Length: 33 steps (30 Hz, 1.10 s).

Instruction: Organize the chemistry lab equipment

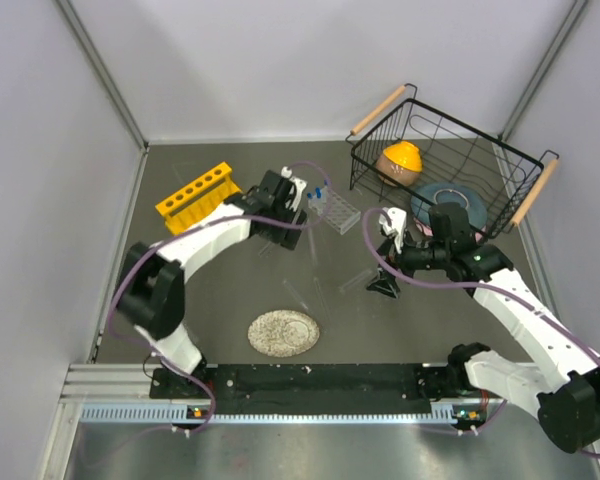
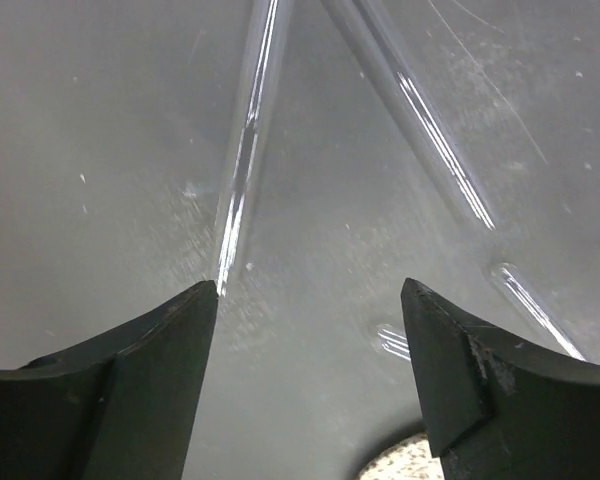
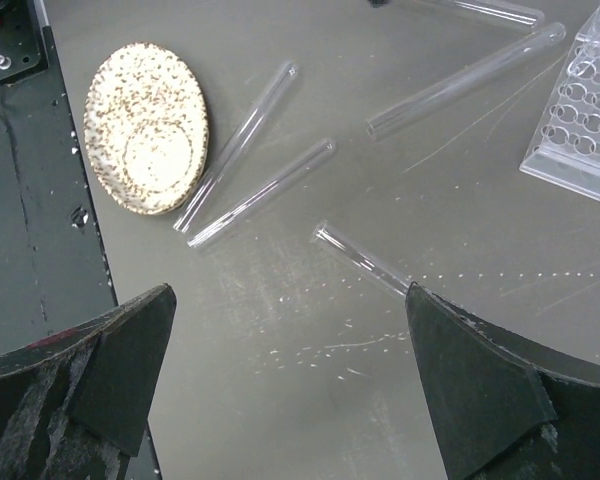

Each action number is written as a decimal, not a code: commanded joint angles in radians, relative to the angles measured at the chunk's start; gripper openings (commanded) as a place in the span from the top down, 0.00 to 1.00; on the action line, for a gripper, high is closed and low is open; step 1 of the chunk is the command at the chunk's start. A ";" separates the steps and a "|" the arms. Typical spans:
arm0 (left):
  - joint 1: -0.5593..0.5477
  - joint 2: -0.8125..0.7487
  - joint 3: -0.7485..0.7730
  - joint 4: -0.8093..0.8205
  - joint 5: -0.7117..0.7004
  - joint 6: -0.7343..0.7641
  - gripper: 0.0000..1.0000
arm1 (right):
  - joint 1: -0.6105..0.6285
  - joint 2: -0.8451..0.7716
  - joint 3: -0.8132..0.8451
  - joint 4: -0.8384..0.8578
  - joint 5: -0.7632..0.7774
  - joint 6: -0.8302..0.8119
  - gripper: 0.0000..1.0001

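Several long clear test tubes lie loose on the grey table. Under my left gripper (image 2: 310,290) one test tube (image 2: 245,150) runs up from the left fingertip and another (image 2: 430,130) slants to the right; its jaws stand open with nothing between them. My right gripper (image 3: 290,300) hangs open over bare table, and a tube (image 3: 365,258) ends at its right finger. Two tubes (image 3: 238,145) lie beside the disc. From above, the left gripper (image 1: 278,232) is near the small clear rack (image 1: 332,208) with blue-capped vials (image 1: 323,190). The yellow rack (image 1: 195,192) stands at the back left, and the right gripper (image 1: 385,262) is mid-table.
A black wire basket (image 1: 500,190) with dishes stands at the back right, just behind the right arm. A round speckled disc (image 1: 283,333) lies near the front edge. The clear rack's corner (image 3: 580,110) shows at the right wrist view's upper right.
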 commanded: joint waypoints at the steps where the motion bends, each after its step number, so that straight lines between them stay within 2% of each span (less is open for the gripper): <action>1: 0.038 0.170 0.205 -0.110 0.025 0.150 0.25 | -0.010 -0.047 0.000 0.057 -0.017 -0.012 0.01; 6: 0.070 0.390 0.435 -0.203 0.024 0.199 0.38 | -0.011 -0.065 -0.003 0.055 -0.011 -0.012 0.01; 12: 0.075 0.539 0.596 -0.287 0.024 0.233 0.48 | -0.011 -0.057 0.002 0.055 0.005 -0.009 0.01; 21: 0.075 0.638 0.685 -0.335 0.057 0.259 0.57 | -0.013 -0.044 0.005 0.055 0.005 -0.007 0.01; 27: 0.075 0.658 0.679 -0.342 0.087 0.257 0.70 | -0.013 -0.041 0.003 0.055 0.006 -0.006 0.01; 30: 0.077 0.652 0.663 -0.341 0.082 0.248 0.85 | -0.013 -0.041 0.003 0.052 0.008 -0.006 0.01; 33: 0.075 0.621 0.626 -0.322 0.073 0.242 0.91 | -0.013 -0.041 0.002 0.054 0.008 -0.006 0.01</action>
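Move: Lying about 7 cm ahead of the left hand, hardly to either side and 8 cm below, is the empty test tube it goes for. A second tube lies some 6 cm to the right of that one; the clear rack is about 13 cm ahead of the hand and 10 cm right, the yellow rack about 16 cm ahead and 17 cm left. From the right hand, the target tube is some 19 cm ahead, 18 cm left and 16 cm below. Reaching forward about 8 cm while sinking, the left hand then drops almost straight down onto the left-hand one of the two converging tubes, some 8 cm lower in all. Its fingers swing to point nearly straight down, with a slight clockwise turn, and keep closing from wide open until they pinch the tube near its middle. ##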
